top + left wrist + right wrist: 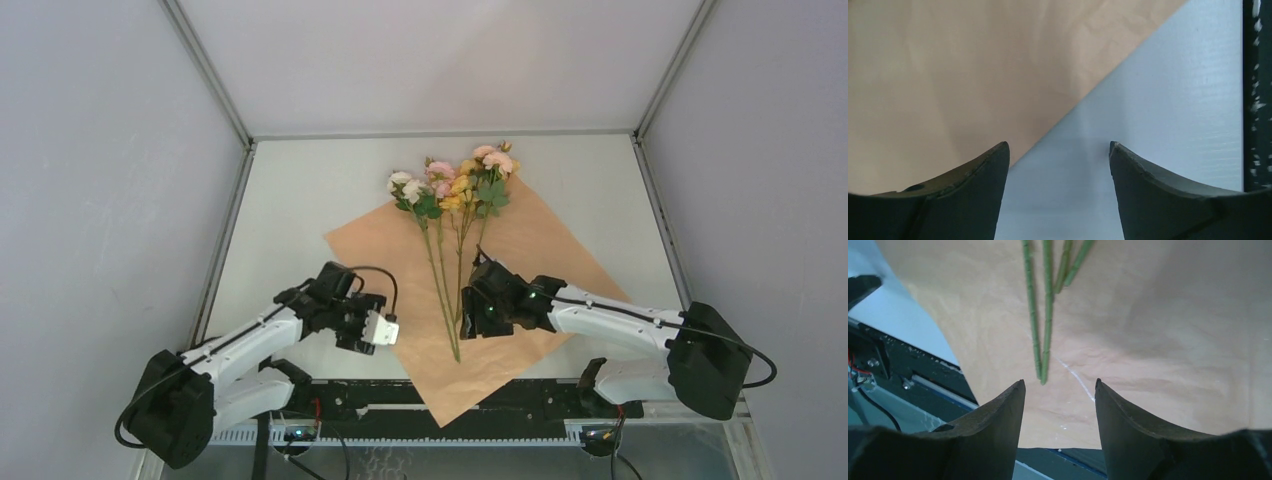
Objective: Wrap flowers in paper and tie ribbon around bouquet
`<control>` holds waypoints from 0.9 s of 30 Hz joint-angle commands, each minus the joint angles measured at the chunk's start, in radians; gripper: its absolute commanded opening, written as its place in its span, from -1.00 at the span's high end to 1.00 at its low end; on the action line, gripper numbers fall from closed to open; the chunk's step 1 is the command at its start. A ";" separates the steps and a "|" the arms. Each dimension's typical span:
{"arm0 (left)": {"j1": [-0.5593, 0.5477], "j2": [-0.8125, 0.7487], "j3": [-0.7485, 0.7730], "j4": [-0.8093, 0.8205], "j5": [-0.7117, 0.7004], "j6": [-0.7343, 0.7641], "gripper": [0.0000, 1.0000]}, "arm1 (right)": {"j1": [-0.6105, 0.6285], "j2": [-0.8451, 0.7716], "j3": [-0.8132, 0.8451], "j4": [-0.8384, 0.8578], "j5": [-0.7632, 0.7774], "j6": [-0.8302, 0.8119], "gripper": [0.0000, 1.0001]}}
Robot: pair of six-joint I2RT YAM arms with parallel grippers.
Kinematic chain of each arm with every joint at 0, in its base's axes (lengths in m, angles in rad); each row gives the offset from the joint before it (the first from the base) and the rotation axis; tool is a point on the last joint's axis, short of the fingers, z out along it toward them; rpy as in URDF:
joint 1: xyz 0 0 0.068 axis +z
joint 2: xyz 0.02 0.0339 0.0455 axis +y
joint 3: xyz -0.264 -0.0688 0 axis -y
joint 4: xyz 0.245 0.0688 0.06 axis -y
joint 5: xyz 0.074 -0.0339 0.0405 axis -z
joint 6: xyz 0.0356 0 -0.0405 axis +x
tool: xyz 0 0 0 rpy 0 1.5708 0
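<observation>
The flowers (455, 190) lie on the paper (540, 250), blooms at the far end and long green stalks (1040, 315) running toward me. The paper is a flat diamond, tan-orange face up. My right gripper (468, 322) is low over the paper just right of the stalk ends; its jaws (1059, 382) are open with nothing between them, the stalk tips just ahead. My left gripper (378, 332) is open at the paper's left edge (948, 75), over bare table (1148, 100), holding nothing. The ribbon is out of view. No wrapped bouquet shows.
A black rail (520, 400) runs along the table's near edge, and the paper's near corner (445, 405) hangs over it. The rail also shows in the wrist views (1257, 100) (898, 365). Grey walls enclose the table on three sides.
</observation>
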 commanded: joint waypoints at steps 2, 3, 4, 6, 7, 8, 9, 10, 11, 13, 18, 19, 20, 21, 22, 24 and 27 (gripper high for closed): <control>-0.097 -0.038 -0.124 0.256 -0.096 0.270 -0.57 | 0.071 -0.038 -0.018 0.093 0.030 0.073 -0.24; -0.118 -0.039 -0.146 0.261 -0.109 0.283 -0.59 | 0.079 -0.042 -0.021 0.095 0.033 0.083 -0.25; -0.142 -0.044 -0.161 0.262 -0.121 0.288 -0.59 | 0.085 -0.046 -0.023 0.095 0.040 0.092 -0.25; -0.177 -0.049 -0.189 0.277 -0.131 0.279 -0.59 | 0.099 -0.061 -0.027 0.092 0.050 0.106 -0.25; -0.198 -0.047 -0.204 0.294 -0.152 0.273 -0.57 | 0.100 -0.068 -0.030 0.092 0.050 0.111 -0.25; -0.215 -0.046 -0.222 0.319 -0.173 0.268 -0.55 | 0.102 -0.075 -0.034 0.094 0.051 0.114 -0.25; -0.225 -0.047 -0.239 0.348 -0.190 0.265 -0.54 | 0.102 -0.081 -0.036 0.096 0.051 0.117 -0.25; -0.229 -0.049 -0.249 0.369 -0.197 0.260 -0.51 | 0.102 -0.085 -0.037 0.096 0.051 0.119 -0.25; -0.230 -0.050 -0.254 0.387 -0.199 0.249 -0.49 | 0.102 -0.088 -0.037 0.095 0.051 0.119 -0.25; -0.229 -0.059 -0.241 0.409 -0.197 0.192 -0.39 | 0.101 -0.088 -0.037 0.090 0.044 0.119 -0.25; -0.230 -0.063 -0.158 0.402 -0.178 0.022 0.36 | 0.120 -0.082 -0.042 0.094 -0.022 0.078 -0.25; -0.229 -0.064 -0.147 0.390 -0.172 0.018 0.57 | 0.131 -0.083 -0.042 0.109 -0.049 0.054 -0.25; -0.229 -0.060 -0.137 0.372 -0.166 0.017 0.79 | 0.145 -0.085 -0.042 0.123 -0.082 0.027 -0.25; -0.229 -0.054 -0.124 0.349 -0.163 0.006 0.96 | 0.160 -0.092 -0.042 0.138 -0.115 -0.006 -0.25; -0.230 -0.046 -0.109 0.323 -0.160 -0.008 0.99 | 0.174 -0.102 -0.041 0.147 -0.147 -0.043 -0.24; -0.229 -0.029 -0.069 0.244 -0.151 -0.047 1.00 | 0.209 -0.132 -0.022 0.136 -0.162 -0.132 -0.26; -0.227 0.007 0.000 0.141 -0.111 -0.112 1.00 | 0.271 -0.204 0.027 0.099 -0.088 -0.345 -0.31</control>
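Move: The paper's left edge, the stretch to be gripped, lies close to the left hand: some 4 cm to its right, 1 cm ahead and 1 cm lower. The nearest flower stems are about 15 cm to that hand's right, level with it, and the paper's left corner is roughly 15 cm ahead and 8 cm left. From the right hand, the paper's near corner is about 18 cm back and 4 cm left, with the stem ends 6 cm back and 1 cm left. The paper's left edge gets pinched by the left hand, which slides about 4 cm right and slightly down with open jaws, fingertips swinging some 25 degrees forward, then shuts fully on the edge while easing back about 1 cm and undoing part of that tilt. The open right hand draws back about 6 cm and 3–4 cm left, rising 2 cm, past the stem ends towards the paper's near corner, turning nearly 20 degrees counter-clockwise. ##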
